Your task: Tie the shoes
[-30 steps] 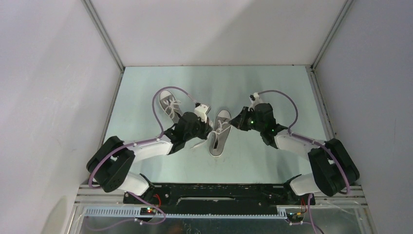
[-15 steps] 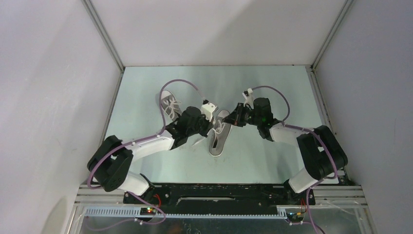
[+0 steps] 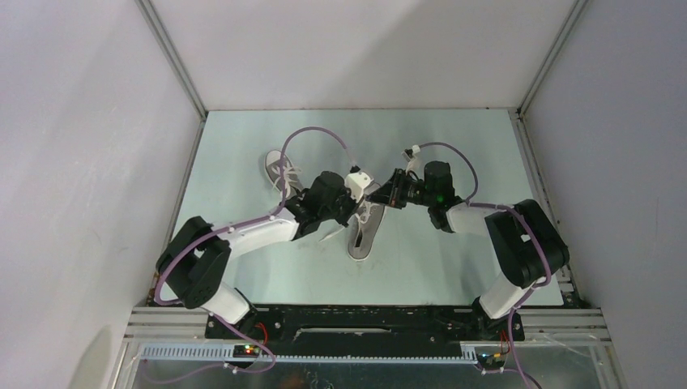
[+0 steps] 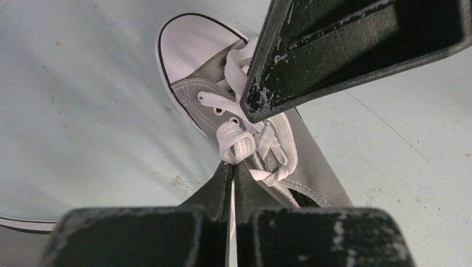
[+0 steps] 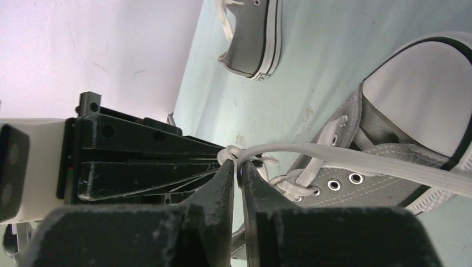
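Note:
Two grey shoes with white toe caps lie on the pale green table. One shoe [image 3: 362, 235] [image 4: 314, 167] [image 5: 389, 161] is in the middle, the other shoe [image 3: 277, 166] [image 5: 256, 39] at the back left. My left gripper [image 3: 364, 197] [image 4: 234, 167] is shut on a white lace [image 4: 236, 146] just above the middle shoe's eyelets. My right gripper [image 3: 382, 194] [image 5: 238, 164] faces it tip to tip, its jaws a thin slit apart. A small lace loop [image 5: 234, 152] lies across its tips, and a lace strand [image 5: 389, 164] runs off over the shoe. Whether that loop is pinched does not show.
White walls with metal corner posts [image 3: 174, 61] close in the table [image 3: 454, 146] on three sides. The arm bases and a black rail [image 3: 364, 320] sit along the near edge. Purple cables [image 3: 312, 134] arch over both wrists.
Both arms have swung inward over the middle shoe. The left gripper's tips barely moved, the right gripper moved left, and their tips now meet.

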`<state>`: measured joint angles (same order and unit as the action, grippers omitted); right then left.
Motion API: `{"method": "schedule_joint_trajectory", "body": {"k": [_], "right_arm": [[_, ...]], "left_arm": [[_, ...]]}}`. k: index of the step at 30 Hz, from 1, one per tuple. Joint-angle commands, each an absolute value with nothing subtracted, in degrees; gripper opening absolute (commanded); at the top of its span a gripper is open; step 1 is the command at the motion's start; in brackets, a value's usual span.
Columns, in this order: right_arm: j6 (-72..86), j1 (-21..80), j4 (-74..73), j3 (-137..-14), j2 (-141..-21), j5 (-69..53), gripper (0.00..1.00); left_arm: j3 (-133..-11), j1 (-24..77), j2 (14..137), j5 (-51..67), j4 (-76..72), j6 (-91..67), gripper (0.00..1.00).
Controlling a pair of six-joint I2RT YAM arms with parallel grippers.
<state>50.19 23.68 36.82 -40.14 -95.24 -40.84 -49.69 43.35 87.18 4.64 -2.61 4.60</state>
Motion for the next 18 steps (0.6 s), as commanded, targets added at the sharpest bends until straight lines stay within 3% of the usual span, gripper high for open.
{"method": "schedule_joint_trajectory", "body": {"k": [1,13,18], "right_arm": [[52.79,23.27,43.94,-40.69,-96.45,-44.04,0.13],[54.09,23.61,44.47,-40.17,-97.96,-43.46,0.32],[53.88,24.16,44.34,-40.17,-98.74,-42.92,0.34]], "left_arm": [[-52.52,43.68,88.00,6.47,-1.00,5.85,0.00],[-54.08,44.70,89.27,6.50,-0.37,6.63,0.00],[-55.21,45.24,89.57,6.70,1.25,6.74,0.00]]}}
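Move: The left hand still pinches a small loop of lace above the near shoe. The right fingertips, with the other lace draped over them, are about 3 cm to its right, 1 cm ahead and 2 cm higher. Seen from the right hand, that loop is about 3 cm left, 1 cm back and 2 cm below. The near shoe's middle lies about 3 cm back, 3 cm right and 7 cm below the left hand; the far shoe is about 17 cm left, 7 cm ahead and 7 cm below. Down about 1 cm and slightly back goes the left hand with its loop still pinched, then it eases about 1 cm right towards the right fingertips. The right hand all but stays in place, rising and sinking again by less than 1 cm, while its slightly parted fingers open to about a third of their range beside the loop, the other lace still draped over them. ##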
